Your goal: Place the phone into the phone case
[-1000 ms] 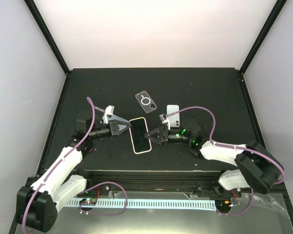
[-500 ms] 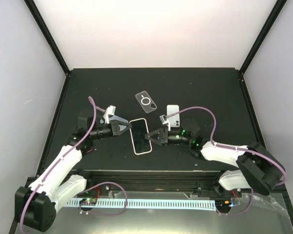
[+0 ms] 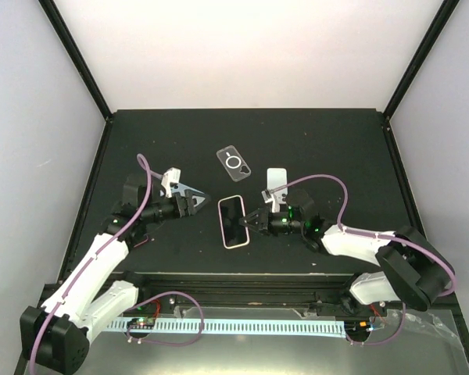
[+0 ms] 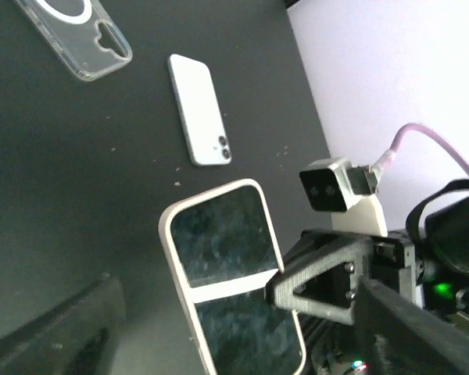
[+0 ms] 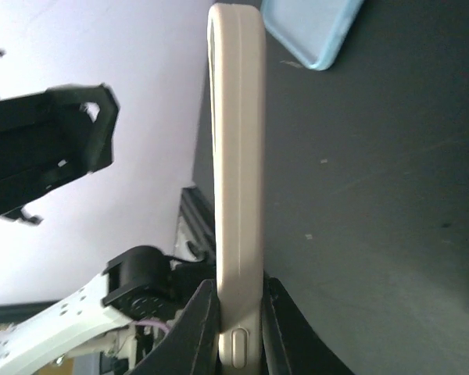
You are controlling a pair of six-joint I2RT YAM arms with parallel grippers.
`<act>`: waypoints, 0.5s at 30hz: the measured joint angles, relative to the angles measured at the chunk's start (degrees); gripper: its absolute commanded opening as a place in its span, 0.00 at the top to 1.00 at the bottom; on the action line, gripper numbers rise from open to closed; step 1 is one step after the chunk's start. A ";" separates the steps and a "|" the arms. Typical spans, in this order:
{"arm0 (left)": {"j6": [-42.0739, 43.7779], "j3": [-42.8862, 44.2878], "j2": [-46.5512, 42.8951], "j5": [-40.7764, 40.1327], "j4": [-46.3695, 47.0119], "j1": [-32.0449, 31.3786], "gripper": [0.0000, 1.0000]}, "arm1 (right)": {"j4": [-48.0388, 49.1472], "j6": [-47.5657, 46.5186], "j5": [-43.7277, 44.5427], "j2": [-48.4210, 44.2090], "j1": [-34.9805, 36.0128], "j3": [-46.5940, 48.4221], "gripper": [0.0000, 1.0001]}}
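Observation:
A dark-screened phone in a cream case (image 3: 234, 222) is held up nearly flat. My right gripper (image 3: 249, 221) is shut on its right long edge. In the right wrist view the cream edge (image 5: 237, 180) stands upright between the two fingers of my right gripper (image 5: 239, 301). My left gripper (image 3: 199, 201) is open, left of the phone and not touching it. The left wrist view shows the screen (image 4: 230, 273) ahead of my left gripper (image 4: 238, 293), whose jaws stand wide apart. A clear phone case (image 3: 234, 162) and a white phone (image 3: 277, 178), back up, lie on the black table.
The clear case (image 4: 74, 35) and white phone (image 4: 200, 109) lie beyond the held phone, apart from each other. A pale blue rounded corner (image 5: 313, 31) shows on the table in the right wrist view. Black rails and white walls edge the table (image 3: 336, 148).
My left gripper has let go of the phone, opened and drawn back to the left. My right gripper has carried the phone slightly right and nearer.

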 measured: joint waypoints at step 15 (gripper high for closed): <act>5.84 0.20 -1.31 -6.95 -8.33 0.00 0.01 | -11.34 -4.74 10.36 9.18 -1.18 4.76 0.87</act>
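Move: My right hand grips the long right edge of the cased phone, whose middle lies about 4 cm to its left. I'm taking it to bare table some 3 cm ahead, 2 cm left and 14 cm below. From this hand the white phone lies 20 cm ahead, 12 cm right; the blue case 16 cm ahead, 23 cm left; the clear case 29 cm ahead, 5 cm left. From my empty left hand the cased phone is 9 cm right, 3 cm back, 8 cm lower. I lower the cased phone towards the table with my right hand, about 7 cm down, easing right and then steadily some 3.5 cm forward, fingers still pinching its edge and tipping about 15 degrees further down. Meanwhile my left hand, touching nothing, spreads its fingers fully and backs off to the left, sinking about 2.5 cm. ##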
